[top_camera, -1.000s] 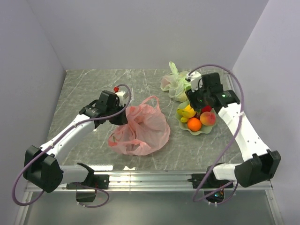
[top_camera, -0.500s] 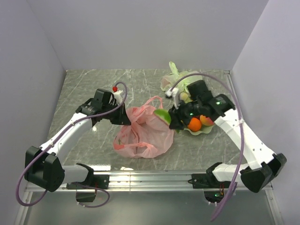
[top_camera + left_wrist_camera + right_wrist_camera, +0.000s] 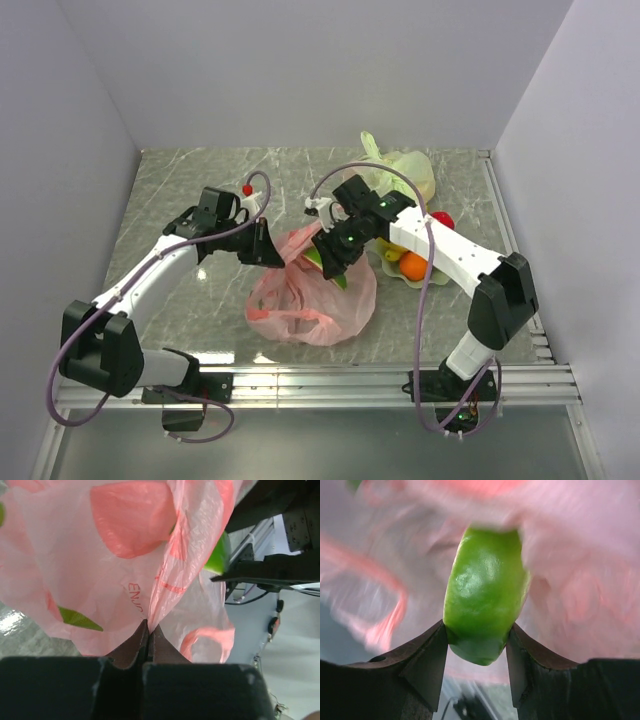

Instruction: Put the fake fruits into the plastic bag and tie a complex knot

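Note:
The pink plastic bag (image 3: 312,295) lies crumpled mid-table. My left gripper (image 3: 268,248) is shut on its upper left rim, which it holds lifted. In the left wrist view the fingertips pinch a fold of the bag (image 3: 125,570). My right gripper (image 3: 326,262) is over the bag's mouth, shut on the long green fruit (image 3: 314,258). The right wrist view shows that green fruit (image 3: 485,595) clamped between both fingers against the pink film (image 3: 580,595). An orange (image 3: 413,265), a small red fruit (image 3: 443,219) and yellow bananas (image 3: 397,247) stay on the plate (image 3: 392,276).
A pale green knotted bag (image 3: 405,170) sits at the back right, behind the plate. The right arm stretches across the plate toward the centre. Walls close in on the left, back and right; a metal rail (image 3: 320,380) runs along the near edge.
The right arm swung left from the plate, carrying the green fruit to the pink bag's mouth. The left gripper kept its hold on the rim, and the bag shifted slightly right.

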{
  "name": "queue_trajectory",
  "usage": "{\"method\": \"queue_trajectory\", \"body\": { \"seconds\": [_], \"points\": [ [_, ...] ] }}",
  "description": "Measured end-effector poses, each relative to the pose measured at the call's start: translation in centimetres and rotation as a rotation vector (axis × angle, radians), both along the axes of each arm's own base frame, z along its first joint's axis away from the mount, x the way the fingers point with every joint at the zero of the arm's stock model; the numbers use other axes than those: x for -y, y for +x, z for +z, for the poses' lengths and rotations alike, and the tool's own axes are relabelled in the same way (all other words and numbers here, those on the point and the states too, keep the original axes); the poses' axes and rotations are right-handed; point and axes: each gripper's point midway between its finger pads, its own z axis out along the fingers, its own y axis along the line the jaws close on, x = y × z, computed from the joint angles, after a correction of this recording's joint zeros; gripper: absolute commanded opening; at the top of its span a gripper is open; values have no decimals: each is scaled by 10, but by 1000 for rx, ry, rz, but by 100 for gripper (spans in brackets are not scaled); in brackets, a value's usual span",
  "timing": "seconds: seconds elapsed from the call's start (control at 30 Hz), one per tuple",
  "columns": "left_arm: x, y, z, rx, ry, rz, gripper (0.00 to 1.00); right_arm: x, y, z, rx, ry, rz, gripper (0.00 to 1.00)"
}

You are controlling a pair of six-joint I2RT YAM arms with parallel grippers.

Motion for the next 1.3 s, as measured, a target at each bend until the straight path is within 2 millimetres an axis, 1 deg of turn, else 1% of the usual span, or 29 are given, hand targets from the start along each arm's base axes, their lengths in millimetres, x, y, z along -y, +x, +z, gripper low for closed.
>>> {"method": "queue_trajectory", "body": {
  "seconds": [0.03,0.1,0.13,0.27,0.37,0.43,0.47,0.53,0.57,0.6,0.63,0.7,0.73,0.8,0.87,0.9,1.0,1.07,1.13,1.17,1.3],
  "points": [
    [1,1,0,-4,-11,-4,0,-3,6,-2,18,-5,-27,38],
    [1,2,-1,-18,-24,-8,1,-11,16,-2,76,-2,-74,66],
    [2,3,-1,-22,-30,-9,0,-15,20,-2,104,6,-90,90],
    [1,6,-6,-50,-43,-3,1,-23,17,-6,150,14,-111,96],
    [-1,8,-9,-66,-45,3,1,-25,11,-7,156,21,-101,97],
    [-2,9,-10,-70,-45,8,0,-22,8,1,169,35,-93,96],
    [-3,9,-10,-70,-44,9,1,-19,8,8,180,53,-92,96],
    [-3,10,-10,-66,-43,8,1,-9,10,31,219,101,-100,94],
    [-4,10,-10,-64,-41,7,0,2,15,47,251,134,-122,94],
    [-4,10,-10,-63,-40,5,1,12,19,59,280,151,-144,95],
    [-4,10,-10,-61,-40,6,1,28,27,71,319,163,-178,94],
    [-4,9,-11,-58,-39,6,0,70,47,93,407,154,-278,94],
    [-5,8,-11,-59,-38,7,1,90,57,98,439,136,-327,94],
    [-5,6,-11,-55,-37,6,0,138,77,103,492,70,-436,94],
    [-6,6,-11,-50,-35,6,1,185,92,96,506,-24,-538,94],
    [-6,6,-11,-48,-35,6,0,206,96,87,490,-74,-578,94],
    [-6,6,-11,-48,-34,7,1,253,107,65,426,-195,-670,96],
    [-6,6,-11,-48,-34,7,0,279,114,48,386,-262,-718,97],
    [-6,6,-11,-48,-33,8,1,296,117,34,354,-319,-745,98],
    [-6,6,-11,-48,-33,7,1,301,119,28,342,-338,-748,97],
    [-7,6,-11,-46,-30,6,1,304,125,7,290,-371,-734,98]
  ]
}}
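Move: The green slice, gripped by the right hand, is going into the pink bag, whose middle lies roughly 5 cm left of that hand, 4 cm back and 9 cm below. The red pomegranate sits about 28 cm to the right and 12 cm ahead, the orange 21 cm right and 3 cm ahead, the peach 28 cm right and 5 cm ahead, all some 11 cm lower. From the left hand, still pinching the rim, the bag's middle is 7 cm right, 6 cm back and 9 cm below. The green slice is nudged a couple of centimetres forward and left inside the pink bag, then let go as the right fingers spread wide. That hand climbs about 10 cm out of the bag, swings some 33 cm right and 12 cm forward, and sinks again towards the pomegranate and peach, turning clockwise roughly 45 degrees with its fingers pointing more steeply down. The left hand keeps its pinch on the rim almost in place. ##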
